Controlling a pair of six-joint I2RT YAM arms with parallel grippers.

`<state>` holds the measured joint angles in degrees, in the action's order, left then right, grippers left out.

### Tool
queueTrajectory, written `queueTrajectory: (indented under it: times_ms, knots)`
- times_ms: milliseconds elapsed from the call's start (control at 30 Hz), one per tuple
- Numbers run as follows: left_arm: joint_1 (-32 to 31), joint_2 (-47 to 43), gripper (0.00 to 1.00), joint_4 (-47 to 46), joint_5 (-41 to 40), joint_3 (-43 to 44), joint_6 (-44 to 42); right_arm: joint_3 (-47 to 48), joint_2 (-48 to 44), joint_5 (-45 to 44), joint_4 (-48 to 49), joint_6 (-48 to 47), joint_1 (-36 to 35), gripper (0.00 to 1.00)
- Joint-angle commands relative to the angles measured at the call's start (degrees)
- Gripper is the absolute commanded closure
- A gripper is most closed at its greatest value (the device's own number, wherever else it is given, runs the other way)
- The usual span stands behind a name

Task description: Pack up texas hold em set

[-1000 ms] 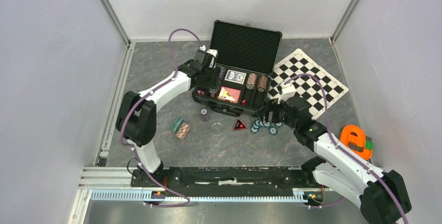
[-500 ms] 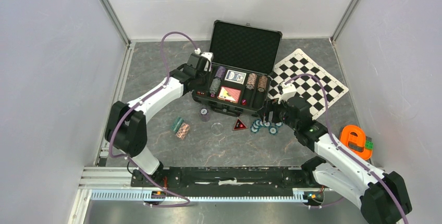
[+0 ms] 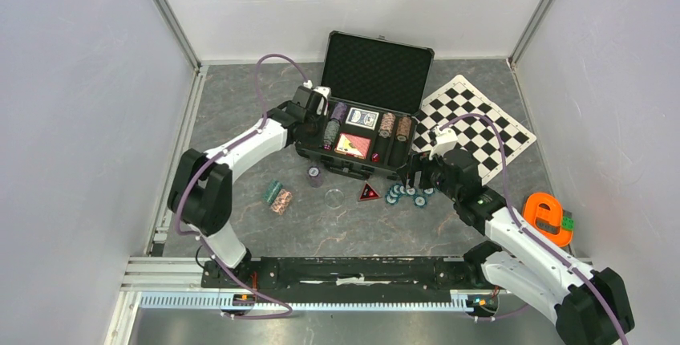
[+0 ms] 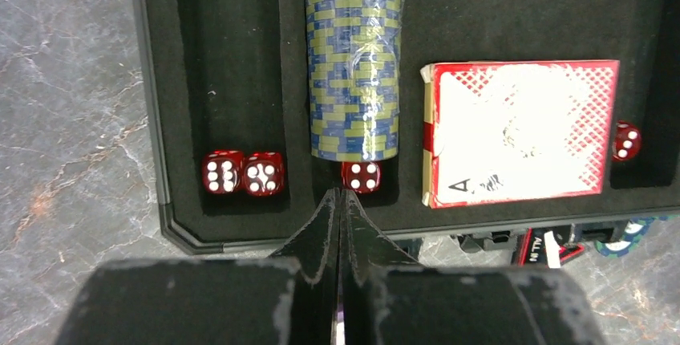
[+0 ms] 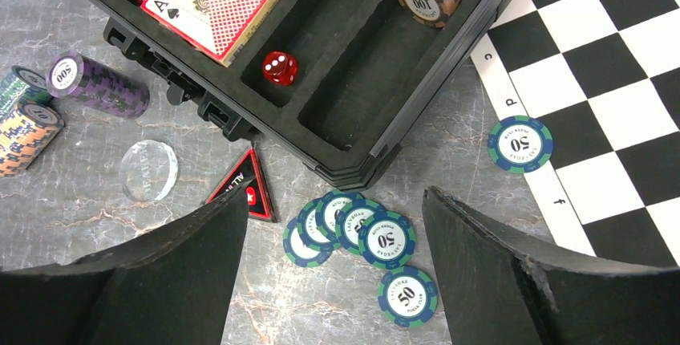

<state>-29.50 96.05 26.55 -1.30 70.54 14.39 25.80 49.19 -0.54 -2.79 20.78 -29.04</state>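
The black case (image 3: 377,72) lies open at the back, its foam tray (image 4: 232,56) holding a blue-and-yellow chip roll (image 4: 354,72), red dice (image 4: 242,173), the red deck (image 4: 520,131) and the blue deck (image 3: 362,118). My left gripper (image 4: 341,194) is shut and empty, above the tray's front left corner (image 3: 314,120). My right gripper (image 5: 335,200) hangs open over several teal chips (image 5: 361,233) lying flat on the table in front of the case's right corner. A purple chip roll (image 5: 100,84) and a brown one (image 5: 24,128) lie on the table.
The chequered mat (image 3: 473,124) lies right of the case, one teal chip (image 5: 520,143) on its edge. A clear disc (image 5: 148,170) and a red-edged black triangle (image 5: 244,188) sit before the case. An orange piece (image 3: 547,217) is beside my right arm.
My left gripper has drawn back left over the tray, uncovering the chip rolls in their slot. The right arm has stayed put.
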Motion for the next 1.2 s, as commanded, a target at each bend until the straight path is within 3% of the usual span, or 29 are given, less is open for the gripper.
queueTrajectory:
  times_ms: [0, 300, 567, 800, 867, 933, 1000, 1067, 1100, 1167]
  knots:
    - [-0.19, 3.25, 0.98, -1.61, 1.04, 2.89, 0.55, 1.32, -0.47, -1.26, 0.39, -1.39, -0.05, 0.15]
    - [0.44, 9.86, 0.98, -1.86, 3.48, 9.29, 0.02, 1.80, -0.80, -2.10, 0.01, -3.34, -0.02, 0.13]
    - [0.84, 10.30, 0.95, -3.12, 3.39, 9.27, -0.76, 1.92, -1.08, -2.07, -0.51, -3.49, -0.05, 0.13]
    - [0.90, 2.37, 0.84, -3.49, 3.42, 3.14, -0.87, 1.97, -1.81, -2.00, -1.08, -3.47, -0.01, 0.13]
    - [0.93, -2.15, 0.74, -3.23, 2.90, 0.56, -0.64, 1.88, -1.95, -2.03, -1.33, -3.48, -0.05, 0.13]
    - [0.91, -6.95, 0.55, -2.73, 1.92, -1.96, -0.59, 1.96, -2.04, -1.88, -1.49, -3.84, -0.04, 0.12]
    - [0.91, -11.80, 0.35, -1.77, -1.61, -4.33, 0.64, 1.83, -2.51, -1.86, -1.49, -4.47, -0.03, 0.12]
    - [0.93, -17.17, 0.06, -2.64, -3.77, -7.98, 3.28, 1.47, -3.12, -2.00, -1.43, -5.09, -0.05, 0.11]
    - [0.93, -20.56, 0.01, -3.46, -4.45, -9.90, 4.70, 1.29, -3.35, -2.09, -1.43, -5.26, -0.03, 0.11]
    - [0.95, -26.91, 0.00, -5.14, -7.39, -14.46, 7.91, 1.03, -3.86, -1.97, -1.43, -5.51, -0.05, 0.10]
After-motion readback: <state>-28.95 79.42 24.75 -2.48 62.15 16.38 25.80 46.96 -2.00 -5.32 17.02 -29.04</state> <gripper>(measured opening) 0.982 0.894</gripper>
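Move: Just ahead of the left hand's shut fingers lies the green-blue chip roll, its middle about 5 cm forward, 2 cm right and 3 cm lower, its near end over a red die about 1 cm ahead, 1 cm right and 4 cm below the hand. In the same slot the purple roll sits some 12 cm forward and 5 cm right; the red card box is level, 9 cm right, both 3 cm lower. From the right hand the green-blue roll is roughly 14 cm forward, 27 cm left, 6 cm below. Pressing down with its shut fingertips at the near end of the green-blue roll, the left hand sinks nearly 3 cm, then pushes forward and right along the slot towards the purple roll by about 2 cm each way. It holds there briefly, then lifts off quickly, up some 8 cm, back and left, fingers opening wide and tipping up about 15 degrees. ##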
